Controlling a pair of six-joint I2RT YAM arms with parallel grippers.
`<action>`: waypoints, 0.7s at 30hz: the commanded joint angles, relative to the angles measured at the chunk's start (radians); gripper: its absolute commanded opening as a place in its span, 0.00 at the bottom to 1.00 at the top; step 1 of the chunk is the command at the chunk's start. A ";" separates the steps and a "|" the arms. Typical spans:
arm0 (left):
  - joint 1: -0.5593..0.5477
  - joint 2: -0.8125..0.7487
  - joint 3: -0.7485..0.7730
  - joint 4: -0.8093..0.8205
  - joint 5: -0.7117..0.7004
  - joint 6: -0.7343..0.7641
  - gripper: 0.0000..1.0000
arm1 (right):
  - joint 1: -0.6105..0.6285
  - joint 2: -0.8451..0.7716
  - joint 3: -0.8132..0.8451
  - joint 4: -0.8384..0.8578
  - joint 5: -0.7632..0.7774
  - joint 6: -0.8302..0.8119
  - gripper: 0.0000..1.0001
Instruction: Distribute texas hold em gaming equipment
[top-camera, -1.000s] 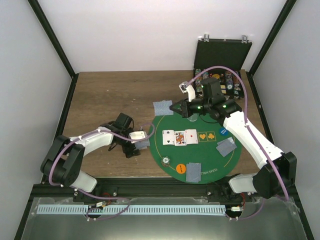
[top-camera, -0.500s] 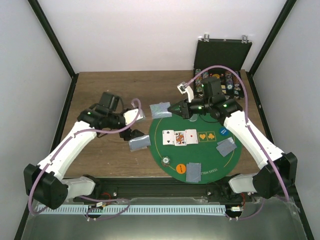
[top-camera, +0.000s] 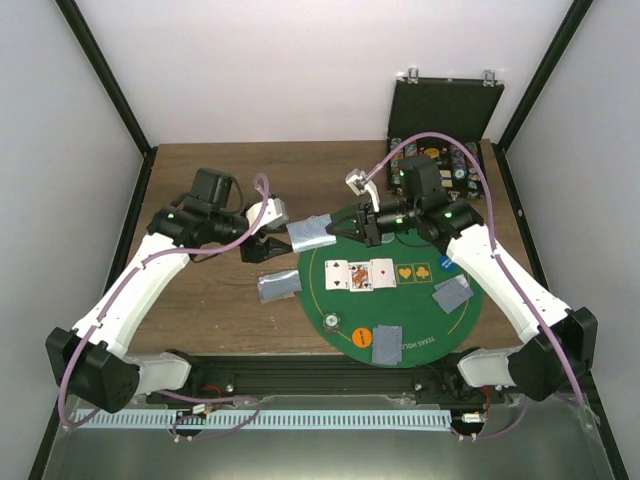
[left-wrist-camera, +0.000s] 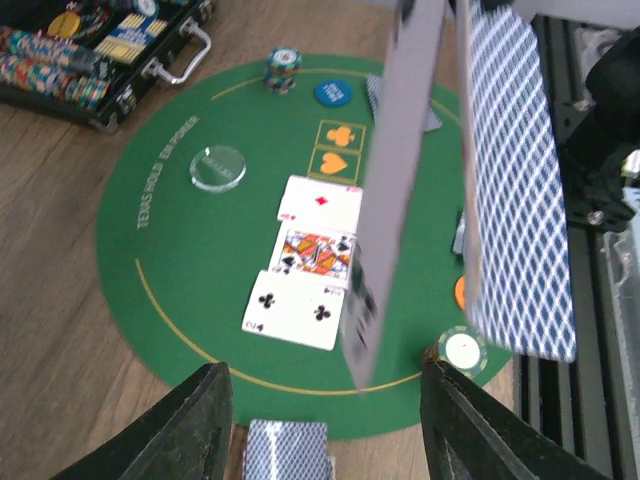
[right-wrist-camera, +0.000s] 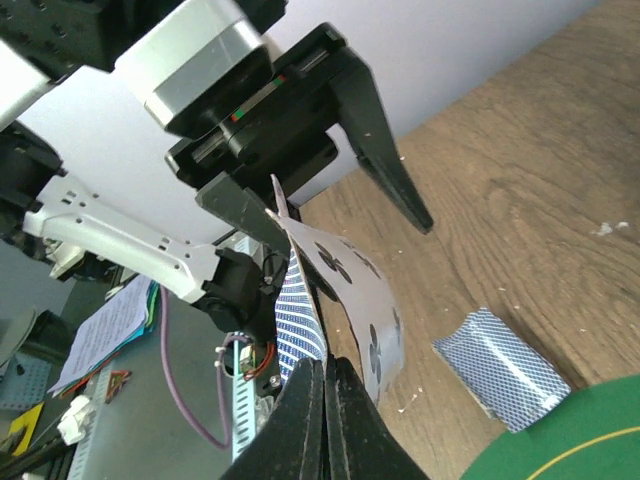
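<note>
My right gripper (top-camera: 337, 230) (right-wrist-camera: 323, 365) is shut on two upright playing cards (top-camera: 310, 232), held above the wood just left of the green mat (top-camera: 400, 305). One card shows a blue-patterned back (right-wrist-camera: 300, 310) (left-wrist-camera: 520, 200). The other shows a clubs face (right-wrist-camera: 365, 295). My left gripper (top-camera: 272, 240) (left-wrist-camera: 322, 372) faces these cards from the left, jaws apart, with the card edges between and just beyond its fingers (left-wrist-camera: 200, 425). A small pile of face-down cards (top-camera: 278, 286) (left-wrist-camera: 288, 450) lies on the wood at the mat's left edge. Three face-up cards (top-camera: 360, 274) (left-wrist-camera: 310, 255) lie mid-mat.
On the mat lie an orange disc (top-camera: 363, 337), a blue disc (top-camera: 446, 263), a chip stack (top-camera: 330, 321) and two face-down card pairs (top-camera: 455, 292) (top-camera: 387, 343). The open black chip case (top-camera: 440, 130) stands at the back right.
My left gripper left the card pile at the mat's edge, rose and moved back to the cards in the right gripper; its jaws narrowed. The right gripper brought its cards left.
</note>
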 joint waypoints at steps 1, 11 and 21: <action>0.002 0.012 0.048 0.022 0.143 0.001 0.54 | 0.026 -0.020 0.022 0.029 -0.058 -0.024 0.01; -0.005 0.008 0.052 -0.039 0.252 0.054 0.00 | 0.033 -0.020 0.028 0.017 -0.052 -0.038 0.01; 0.011 -0.046 -0.061 0.036 -0.063 -0.091 0.00 | -0.012 -0.016 0.164 -0.238 0.153 -0.264 0.01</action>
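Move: Beside the left hand are the two upright cards held by the right hand, their middle about 5 cm right, 1 cm ahead and 3 cm above it; the half-open fingers already straddle the forward card. From the right hand they lie some 5 cm left, 1 cm back and 3 cm below. On the table about 26 cm below the left hand, the card pair lies level and 4 cm left, the middle face-up card 3 cm ahead and 19 cm right, the chip stack 10 cm back and 11 cm right. Closing fully from half open, the left fingers pinch the forward card's lower end while the left hand draws back and up, about 2 cm each, and slightly right; then it reverses down and left. The right hand keeps its shut grip on the other card, easing back about 1 cm, then going forward, up and right, away from the left hand, with a slight tilt. ##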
